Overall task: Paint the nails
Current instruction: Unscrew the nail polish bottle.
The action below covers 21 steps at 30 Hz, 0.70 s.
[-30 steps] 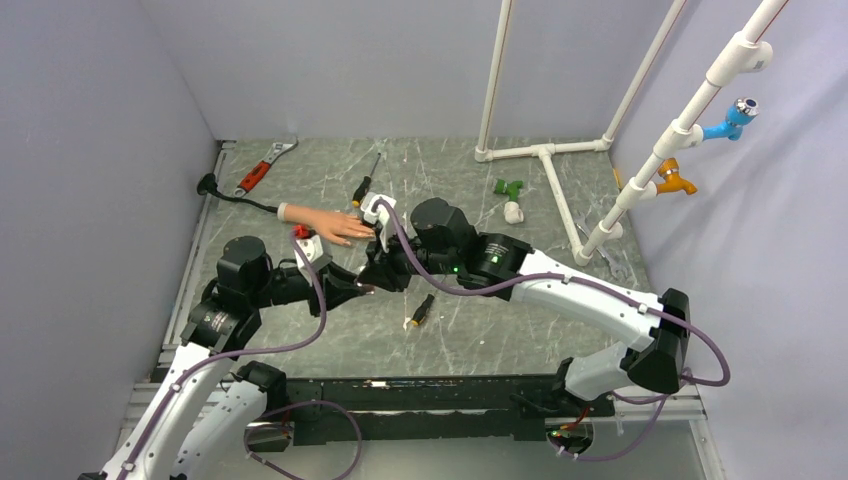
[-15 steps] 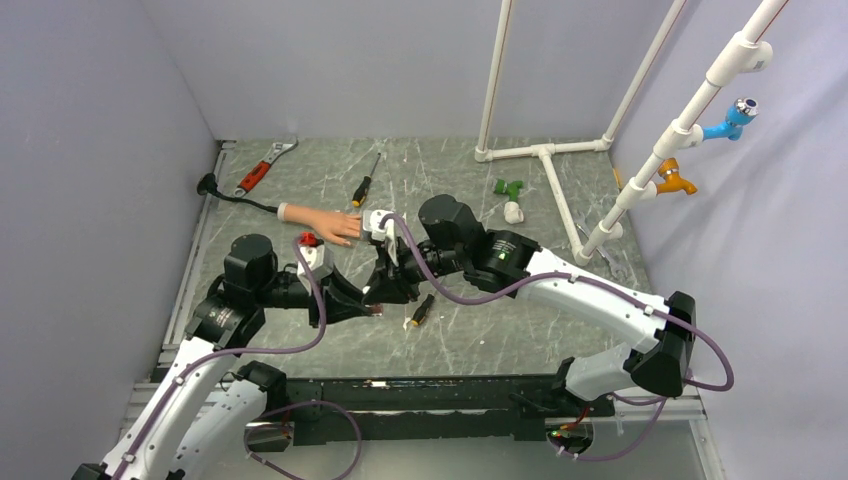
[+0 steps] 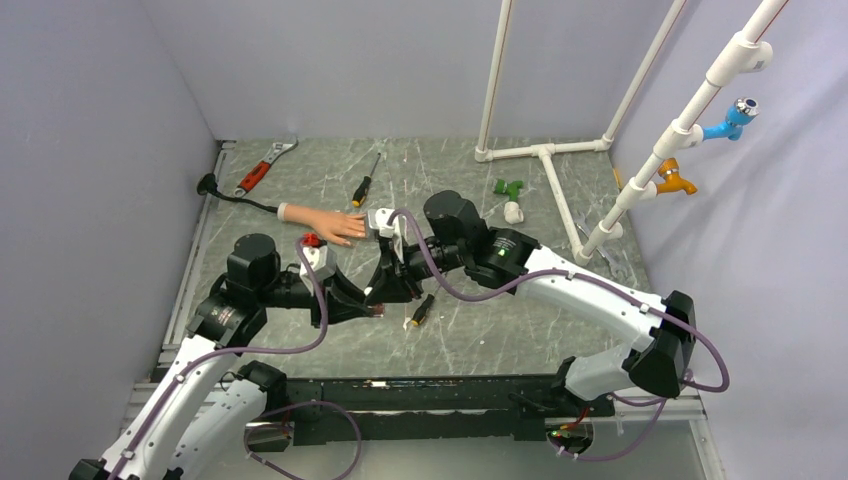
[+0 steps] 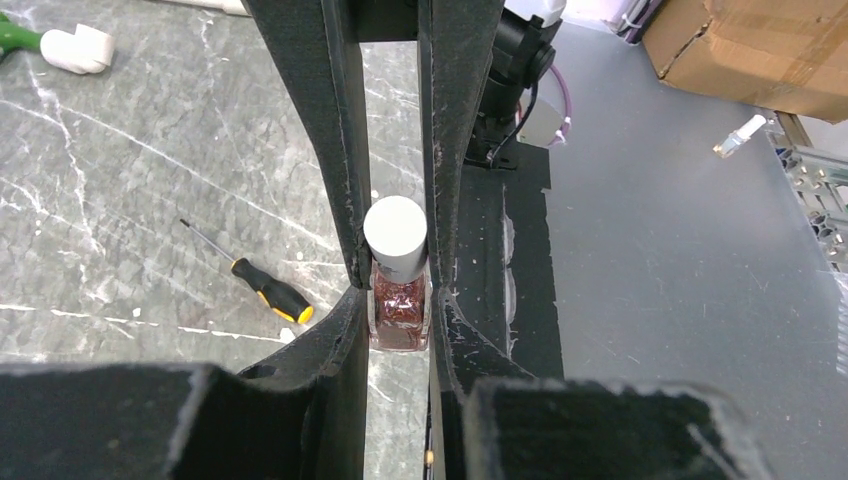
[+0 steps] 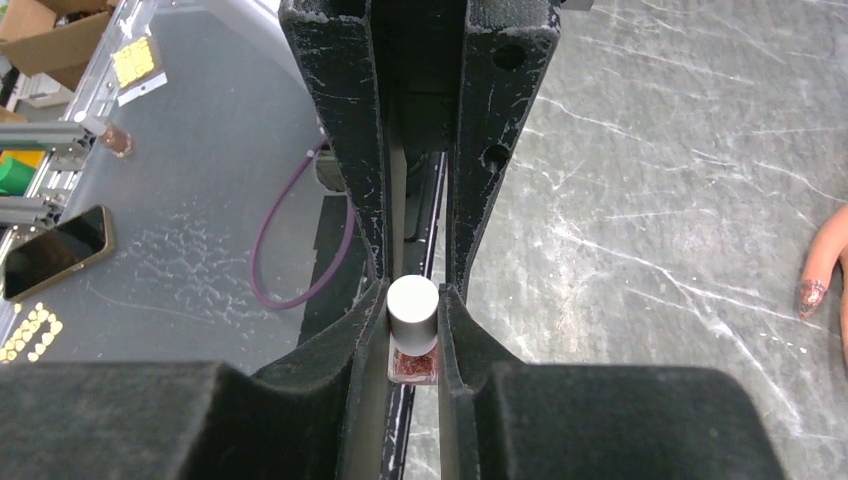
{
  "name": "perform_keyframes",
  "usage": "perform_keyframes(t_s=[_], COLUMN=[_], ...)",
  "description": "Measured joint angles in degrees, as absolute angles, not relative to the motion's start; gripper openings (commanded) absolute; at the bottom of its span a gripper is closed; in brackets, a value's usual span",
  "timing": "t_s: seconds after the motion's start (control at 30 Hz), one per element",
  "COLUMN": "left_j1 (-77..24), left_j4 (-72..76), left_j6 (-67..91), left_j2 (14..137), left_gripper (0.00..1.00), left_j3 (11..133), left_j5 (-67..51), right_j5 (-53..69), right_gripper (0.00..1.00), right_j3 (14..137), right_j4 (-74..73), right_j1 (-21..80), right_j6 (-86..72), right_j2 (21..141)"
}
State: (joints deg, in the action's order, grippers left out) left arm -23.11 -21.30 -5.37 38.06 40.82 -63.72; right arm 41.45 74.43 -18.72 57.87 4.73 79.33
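Observation:
The flesh-coloured mannequin hand (image 3: 325,223) lies on the table with its fingers pointing right; the nails are too small to make out from above. In the right wrist view one fingertip shows a glittery nail (image 5: 810,293) at the right edge. A small polish bottle (image 4: 400,315) of red glitter has a white cap (image 4: 395,235). My left gripper (image 4: 398,300) is shut on the bottle's body. My right gripper (image 5: 413,315) is shut on the cap (image 5: 413,308). The two grippers meet tip to tip (image 3: 380,303) just in front of the hand.
A yellow-and-black screwdriver (image 3: 422,312) lies just right of the grippers. Further back are another screwdriver (image 3: 365,183), a red-handled wrench (image 3: 262,170), a black cable (image 3: 228,196), green (image 3: 508,187) and white (image 3: 513,212) fittings, and a white pipe frame (image 3: 548,160).
Both grippers, joined at the bottle, have shifted a little toward the near edge, away from the mannequin hand. The grips look unchanged.

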Motion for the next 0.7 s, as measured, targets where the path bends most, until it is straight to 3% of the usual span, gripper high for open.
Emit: perform_keyframes(t_s=[0.5, 0.53, 0.6, 0.63, 0.7], left_j1=[-23.46, -23.46, -23.46, -23.46, -23.46], left_j4=[-20.69, -20.67, -20.67, -20.62, -19.73], left_j6=[-5.37, -5.37, -5.37, -5.39, -5.39], left_j2=[36.47, 36.47, 36.42, 36.29, 36.21], left_gripper=[0.00, 0.00, 0.00, 0.00, 0.00], left_j3=[40.82, 40.82, 40.82, 40.82, 40.84], left_j5=[-59.46, -59.20, -58.83, -58.52, -57.39], right_j5=[39.35, 39.13, 38.72, 38.46, 37.89], right_gripper=[0.00, 0.06, 0.49, 0.60, 0.73], right_j3=[61.39, 61.17, 60.97, 60.97, 60.93], right_j4=[1.83, 2.31, 2.74, 2.76, 2.68], right_j1=[57.04, 57.04, 57.04, 57.04, 57.19], right_j6=[-4.01, -4.23, -4.62, -4.84, -5.85], right_j2=[73.47, 73.43, 73.43, 73.43, 73.43])
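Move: The nail polish bottle stands cap-up where the two grippers meet: the left fingers hold its body, with its middle about 1 cm above their hand point, and the right fingers grip its cap, with the bottle's middle about 2 cm below theirs. From the right hand, the near screwdriver lies roughly 17 cm ahead and 10 cm to the right. The mannequin hand is some 36 cm ahead and 10 cm left of it. Both are on the table, over 20 cm below. The right hand stays on the cap of the nail polish bottle, drifting forward and up by only about 1 cm while its left-pointing fingers tip up some 10 degrees and swing slightly clockwise; right at the end its fingers spread wide and let go of the cap. The left hand keeps its pinch on the bottle's body throughout and carries it about 1.5 cm forward and a touch up, turning some 5 degrees counter-clockwise. ##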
